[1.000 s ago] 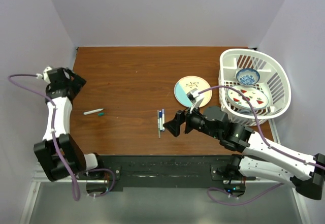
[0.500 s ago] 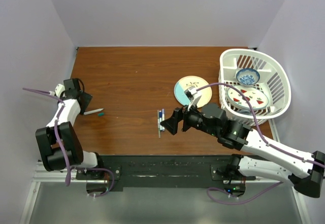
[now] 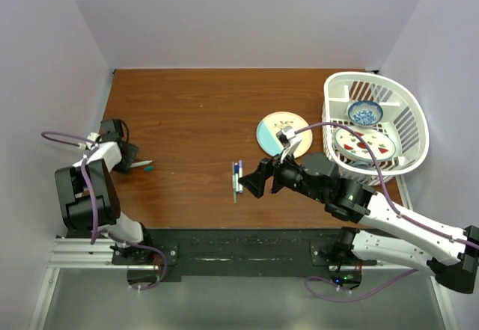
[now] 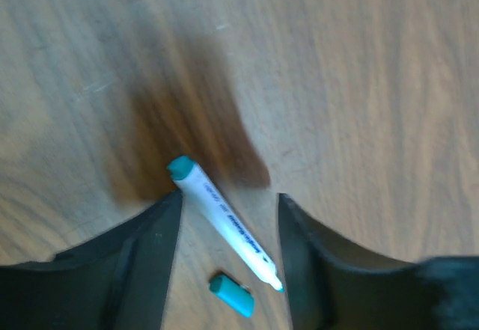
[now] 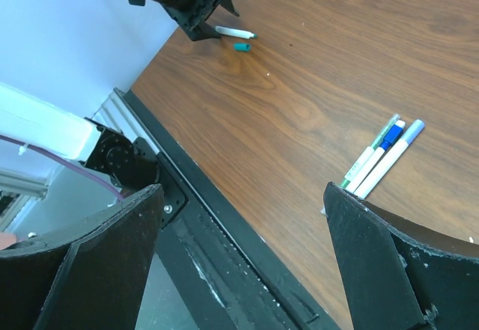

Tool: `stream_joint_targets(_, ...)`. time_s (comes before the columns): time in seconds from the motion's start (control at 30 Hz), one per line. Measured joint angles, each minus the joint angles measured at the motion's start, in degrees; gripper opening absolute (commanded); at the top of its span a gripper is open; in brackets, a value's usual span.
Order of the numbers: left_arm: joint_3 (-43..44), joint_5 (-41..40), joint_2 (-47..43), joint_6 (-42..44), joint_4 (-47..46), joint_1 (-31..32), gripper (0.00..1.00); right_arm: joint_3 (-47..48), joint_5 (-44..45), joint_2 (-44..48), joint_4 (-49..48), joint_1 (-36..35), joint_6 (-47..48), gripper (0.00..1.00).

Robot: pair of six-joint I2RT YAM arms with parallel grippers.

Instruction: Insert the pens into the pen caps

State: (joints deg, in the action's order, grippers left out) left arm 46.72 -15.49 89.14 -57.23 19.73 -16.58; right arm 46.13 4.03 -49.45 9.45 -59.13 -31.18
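Note:
A white pen [image 4: 224, 221] with a teal end lies on the table between the open fingers of my left gripper [image 4: 229, 199]; the fingers do not touch it. A green cap [image 4: 230, 294] lies loose just beside its tip. The top view shows this pen [image 3: 138, 164], the cap [image 3: 149, 168] and the left gripper [image 3: 127, 158] at the table's left edge. A bunch of slim pens [image 3: 237, 176] lies side by side at mid-table, one with a dark blue section [image 5: 388, 140]. My right gripper [image 3: 251, 184] is open and empty just right of them.
A round plate [image 3: 283, 134] lies behind the right arm. A white basket [image 3: 408, 102] with a blue bowl and a patterned plate stands at the right. The black rail [image 5: 224, 270] runs along the table's near edge under the right gripper.
My left arm has swung down from the back left, and its gripper now sits low over the lone pen. My right gripper has barely shifted.

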Motion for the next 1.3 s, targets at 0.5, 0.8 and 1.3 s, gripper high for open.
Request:
stream_joint_targets(0.5,5.07,-0.52,4.74,-4.74,4.37,-0.13,0.11,-1.66,2.54,5.84,0.15,0.00,1.46,0.93)
stream_joint_targets(0.8,5.57,2.47,5.16,-2.91,2.12,-0.09,0.00,-2.54,3.96,9.44,0.37,0.00,1.73,0.93)
stream_joint_targets(1.3,18.18,25.94,2.54,30.05,-16.70,16.59,0.31,-3.34,6.21,11.28,2.23,0.00,2.38,0.94)
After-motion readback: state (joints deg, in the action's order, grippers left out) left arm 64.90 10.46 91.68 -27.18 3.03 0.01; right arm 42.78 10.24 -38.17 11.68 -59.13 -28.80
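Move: The green pen lies almost under the left hand's open fingers, its middle about 3 cm to the right, 1 cm back and 2 cm below. The loose green cap lies about 7 cm right of the hand and 3 cm back. The row of three pens is some 42 cm to the hand's right and 6 cm back. From the right hand, the green pen is roughly 47 cm left, 14 cm ahead and 26 cm below. Staying low and easing about 1 cm forward, the left hand closes its fingers nearly shut at the green pen's blunt end, then sweeps to the right, forward and up, some 15 cm each way, away from the cap, its wrist turning over 50 degrees clockwise and tipping the fingers outward. The right hand, open and empty, drifts about 4 cm right and slightly up. ##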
